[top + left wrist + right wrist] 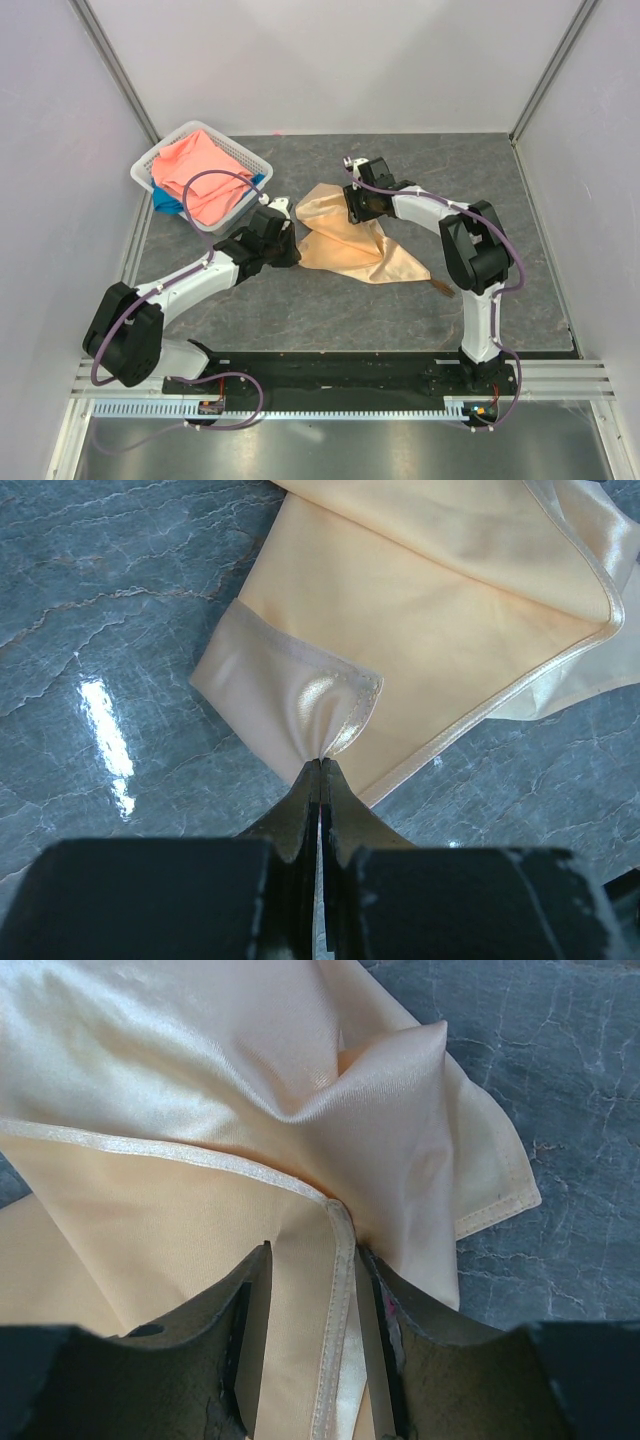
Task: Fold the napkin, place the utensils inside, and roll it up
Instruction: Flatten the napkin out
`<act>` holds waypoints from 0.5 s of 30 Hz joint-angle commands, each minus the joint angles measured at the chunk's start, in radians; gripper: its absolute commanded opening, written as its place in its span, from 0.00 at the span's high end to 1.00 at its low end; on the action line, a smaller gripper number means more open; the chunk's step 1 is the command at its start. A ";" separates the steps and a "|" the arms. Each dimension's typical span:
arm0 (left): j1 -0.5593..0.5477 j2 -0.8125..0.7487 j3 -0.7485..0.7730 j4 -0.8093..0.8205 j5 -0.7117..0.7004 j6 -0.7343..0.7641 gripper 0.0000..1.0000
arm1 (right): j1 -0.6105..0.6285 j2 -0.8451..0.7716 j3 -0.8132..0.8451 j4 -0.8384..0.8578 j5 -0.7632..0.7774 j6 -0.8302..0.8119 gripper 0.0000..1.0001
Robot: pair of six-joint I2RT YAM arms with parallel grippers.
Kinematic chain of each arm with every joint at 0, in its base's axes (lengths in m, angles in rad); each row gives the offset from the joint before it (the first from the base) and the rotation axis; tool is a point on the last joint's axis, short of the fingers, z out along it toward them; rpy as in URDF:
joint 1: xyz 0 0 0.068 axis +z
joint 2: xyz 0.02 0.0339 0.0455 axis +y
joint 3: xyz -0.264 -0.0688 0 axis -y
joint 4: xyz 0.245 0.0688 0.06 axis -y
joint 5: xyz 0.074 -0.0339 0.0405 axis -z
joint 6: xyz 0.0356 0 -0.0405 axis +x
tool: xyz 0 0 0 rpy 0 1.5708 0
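The peach-gold satin napkin (350, 250) lies crumpled and partly folded on the grey table. My left gripper (294, 252) is at its left edge. In the left wrist view the jaws (321, 762) are shut on a turned-over corner of the napkin (430, 610), pinching the shiny hem. My right gripper (362, 208) is at the napkin's top edge. Its jaws (312, 1250) stand apart, and a hemmed fold of the napkin (200, 1060) runs between them. A short dark brown end of the fork (440, 290) shows at the napkin's right tip. The rest of the fork is hidden.
A white basket (150, 165) stands at the back left of the table, with a coral-pink cloth (200, 165) and a blue cloth (165, 203) in it. Pale walls close in the table on both sides and at the back.
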 commanded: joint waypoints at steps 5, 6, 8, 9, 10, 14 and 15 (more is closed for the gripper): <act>0.000 -0.016 -0.003 0.031 0.012 -0.031 0.98 | 0.002 0.032 0.051 0.021 0.038 -0.036 0.50; 0.000 -0.016 -0.003 0.033 0.012 -0.031 0.98 | 0.002 0.034 0.054 0.019 0.038 -0.039 0.50; 0.000 -0.018 -0.003 0.031 0.012 -0.031 0.98 | 0.002 0.043 0.057 0.015 0.039 -0.041 0.51; -0.002 -0.019 -0.003 0.030 0.032 -0.033 0.98 | 0.002 0.043 0.059 0.015 0.038 -0.041 0.53; 0.000 -0.019 -0.003 0.030 0.032 -0.033 0.98 | 0.002 0.043 0.059 0.012 0.033 -0.041 0.62; 0.000 -0.024 -0.001 0.031 0.020 -0.030 0.98 | 0.002 0.020 0.062 -0.002 0.024 -0.031 0.98; 0.000 -0.024 0.002 0.030 0.018 -0.030 0.98 | 0.000 0.009 0.065 -0.010 0.019 -0.027 1.00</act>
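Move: Just beneath the right fingertips, about 1 cm ahead and 1 cm down, the napkin hem bulges up along a fold, with the half-open fingers on either side. From this hand, the held corner of the napkin is some 12 cm back and 12 cm left; the wooden utensil lies roughly 17 cm back and 17 cm right. From the left hand, that hem is about 12 cm ahead, 12 cm right and a little lower. Easing about 1 cm forward and down onto the napkin hem, the right hand keeps its fingers half open at first, then snaps them shut, pinching the folded edge between the tips. Meanwhile the left hand stays practically in place, still gripping its corner of the napkin. ##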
